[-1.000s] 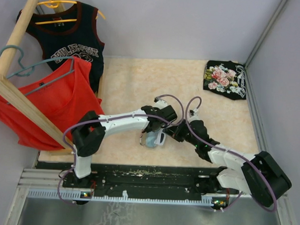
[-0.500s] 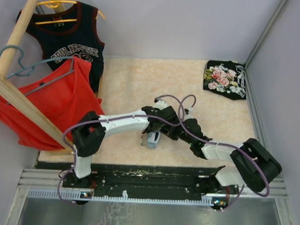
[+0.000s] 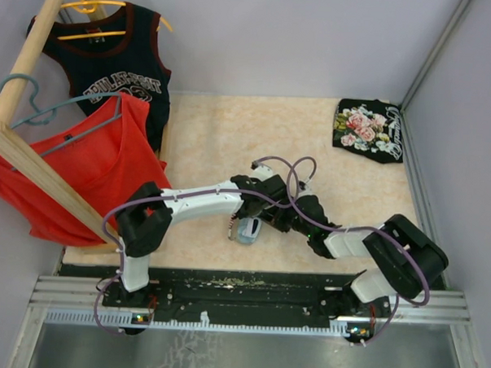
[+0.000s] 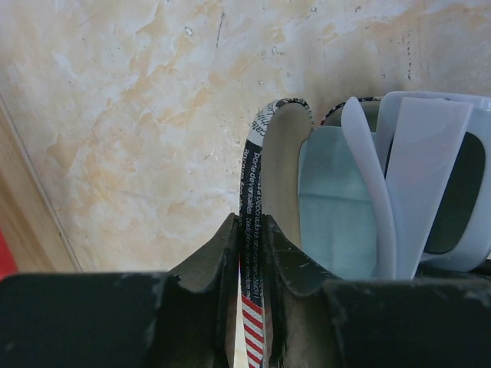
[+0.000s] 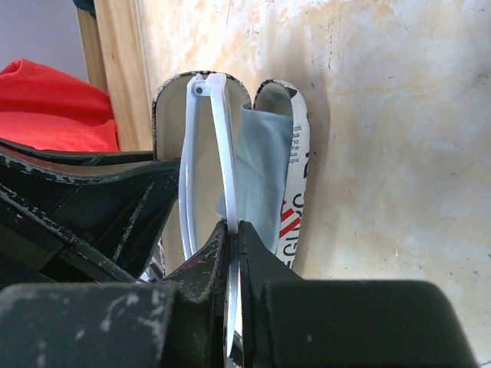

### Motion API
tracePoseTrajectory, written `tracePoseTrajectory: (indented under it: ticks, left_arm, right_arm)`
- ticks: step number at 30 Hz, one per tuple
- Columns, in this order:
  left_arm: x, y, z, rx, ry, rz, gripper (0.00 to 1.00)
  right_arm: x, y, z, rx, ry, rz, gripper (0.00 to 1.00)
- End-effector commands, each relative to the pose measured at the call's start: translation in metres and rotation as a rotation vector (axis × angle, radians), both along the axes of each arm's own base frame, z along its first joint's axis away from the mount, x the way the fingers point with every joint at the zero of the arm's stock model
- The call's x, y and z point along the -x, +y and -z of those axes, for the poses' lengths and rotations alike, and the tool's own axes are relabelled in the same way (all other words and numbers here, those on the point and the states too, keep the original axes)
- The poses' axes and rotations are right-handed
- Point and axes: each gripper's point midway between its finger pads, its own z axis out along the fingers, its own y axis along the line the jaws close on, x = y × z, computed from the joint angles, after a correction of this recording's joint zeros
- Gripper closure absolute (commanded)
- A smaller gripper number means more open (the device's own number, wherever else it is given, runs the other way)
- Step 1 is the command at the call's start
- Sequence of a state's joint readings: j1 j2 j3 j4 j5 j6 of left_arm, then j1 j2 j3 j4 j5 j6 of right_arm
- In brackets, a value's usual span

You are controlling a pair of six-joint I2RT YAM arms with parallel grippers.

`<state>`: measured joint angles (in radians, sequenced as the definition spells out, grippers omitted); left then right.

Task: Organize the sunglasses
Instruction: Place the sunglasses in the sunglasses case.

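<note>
The flag-print case (image 3: 245, 231) lies open on the marbled table in front of both arms. My left gripper (image 4: 252, 230) is shut on one thin side wall of the case (image 4: 257, 161). Inside it lie a light-blue cloth (image 4: 334, 199) and the sunglasses (image 4: 418, 176), white-framed with a dark lens, standing on edge. My right gripper (image 5: 234, 230) is shut on a thin white arm of the sunglasses (image 5: 226, 169), which sit between the case walls (image 5: 295, 153) beside the cloth (image 5: 261, 169). In the top view the left gripper (image 3: 256, 213) and the right gripper (image 3: 280, 220) meet over the case.
A wooden rack (image 3: 34, 162) runs along the left, holding a red shirt (image 3: 91, 173) and a black jersey (image 3: 112, 64) on hangers. A black floral garment (image 3: 368, 130) lies at the back right. The wooden rail (image 5: 115, 69) stands some way to the left of the case.
My right arm has swung left toward the case, bringing the sunglasses in between its walls. The left gripper has stayed on the case wall.
</note>
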<state>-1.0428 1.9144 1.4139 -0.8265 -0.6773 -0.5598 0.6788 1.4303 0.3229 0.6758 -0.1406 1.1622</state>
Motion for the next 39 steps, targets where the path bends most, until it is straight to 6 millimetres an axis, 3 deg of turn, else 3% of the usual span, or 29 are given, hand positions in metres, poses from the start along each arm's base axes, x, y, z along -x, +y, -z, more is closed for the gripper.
tracePoseTrajectory:
  ticks: [1,19,31,39]
  left_arm:
    - [-0.001,-0.002,-0.015,0.045,-0.031,-0.006,0.77]
    - [0.009,-0.012,-0.023,0.188,-0.005,0.020,0.62]
    - [0.015,-0.002,-0.026,0.400,0.057,0.051,0.52]
    - [0.014,-0.008,-0.033,0.610,0.099,0.135,0.46]
  right_arm:
    - [-0.008,0.014,-0.021,-0.048,-0.074,-0.019,1.00]
    - [-0.006,0.020,-0.006,-0.032,-0.054,-0.031,1.00]
    - [-0.003,0.015,0.005,-0.007,-0.043,-0.028,1.00]
    - [-0.003,0.014,0.006,-0.002,-0.047,-0.028,1.00]
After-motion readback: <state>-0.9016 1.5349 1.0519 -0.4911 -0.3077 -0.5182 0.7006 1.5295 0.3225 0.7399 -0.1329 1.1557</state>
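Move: The right hand holds the folded sunglasses by a temple, their middle some 3 cm to its left, 1 cm back and 1 cm below. The open case they go to is about 5 cm to its left, level fore and aft, 3 cm below, with the blue cloth inside about 4 cm left, level and 3 cm below. From the left hand, on its left rim, the case's middle is about 3 cm right, level fore and aft and 2 cm below. Right hand lowers the held sunglasses 2 cm into the case; left opens off its rim, rising 2 cm. ##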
